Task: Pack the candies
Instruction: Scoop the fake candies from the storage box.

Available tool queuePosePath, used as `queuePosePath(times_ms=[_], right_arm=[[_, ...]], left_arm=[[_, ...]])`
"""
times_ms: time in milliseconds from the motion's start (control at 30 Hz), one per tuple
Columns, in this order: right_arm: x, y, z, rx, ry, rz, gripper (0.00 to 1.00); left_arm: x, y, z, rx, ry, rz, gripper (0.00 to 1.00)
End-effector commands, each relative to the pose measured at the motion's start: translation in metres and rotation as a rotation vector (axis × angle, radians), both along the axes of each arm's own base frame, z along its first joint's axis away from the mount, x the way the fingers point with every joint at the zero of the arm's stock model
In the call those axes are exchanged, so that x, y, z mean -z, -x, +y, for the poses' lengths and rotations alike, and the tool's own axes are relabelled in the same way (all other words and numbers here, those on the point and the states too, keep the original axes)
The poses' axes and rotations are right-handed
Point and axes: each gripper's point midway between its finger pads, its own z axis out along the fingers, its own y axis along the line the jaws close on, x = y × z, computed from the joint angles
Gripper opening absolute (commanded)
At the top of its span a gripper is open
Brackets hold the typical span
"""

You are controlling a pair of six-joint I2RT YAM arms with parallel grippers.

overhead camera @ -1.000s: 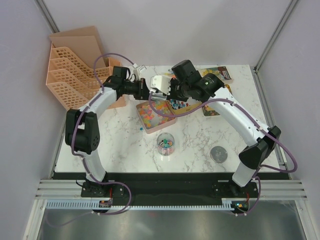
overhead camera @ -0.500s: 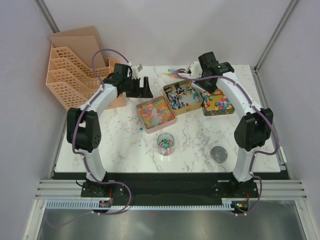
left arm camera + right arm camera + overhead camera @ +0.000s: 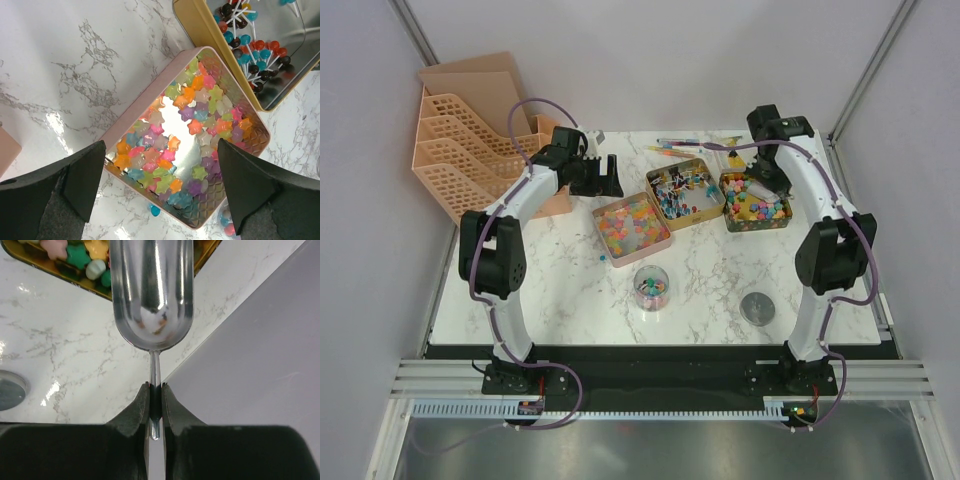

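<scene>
Star-shaped candies in many colours fill a pink tin. My left gripper hovers just off its back-left corner, open, with nothing between the fingers; in the top view the left gripper is at the tin's back-left. More candies lie in a gold tin at the right. My right gripper is shut on the thin handle of a metal scoop, whose bowl looks empty and points at that gold tin's corner. A clear round jar in front holds a few candies.
A second gold tin with lollipops sits between the two candy tins. One blue candy lies loose on the marble by the pink tin. A round metal lid is front right, pens at the back, and peach file racks at the left.
The left gripper went from shut to open and drew slightly back left. The right arm swung from the table's middle to the back right, over the gold candy tin.
</scene>
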Motion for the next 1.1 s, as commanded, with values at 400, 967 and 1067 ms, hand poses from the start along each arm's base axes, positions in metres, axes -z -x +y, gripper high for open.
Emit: queuePosePath(times_ms=[400,967,1067], right_arm=[[0.022,0.019,-0.036,-0.189,0.167,0.308,0.0],[0.062,-0.023,-0.036,-0.27,0.2,0.377,0.0],[0.072,-0.029,-0.034,-0.264,0.194,0.384,0.0]], left_arm=[[-0.004,-0.012,0.004,-0.008,-0.036,-0.041,1.0],[0.009,-0.008,0.013,-0.018,-0.085,-0.029,1.0],[0.01,-0.009,0.014,-0.02,-0.095,-0.031,1.0]])
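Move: Ahead of the right hand, which holds the metal scoop by its handle, the patterned candy box has its middle about 11 cm farther out, 4 cm left and 16 cm below. The lollipop box lies some 21 cm left and 13 cm ahead of this hand; the yellow packet is about 26 cm ahead and 2 cm left, and the clear jar 30 cm left and 13 cm back. From the left hand, the patterned box is some 35 cm right, 6 cm ahead and 10 cm below. Easing some 3 cm to its right at first, the right hand soon sinks, about 7 cm in all, and from midway also pushes forward roughly 4 cm, bringing the scoop down into the patterned candy box. On the way the wrist turns about 15 degrees counter-clockwise and tips the bowl's front end down; the fingers keep their grip on the handle. ##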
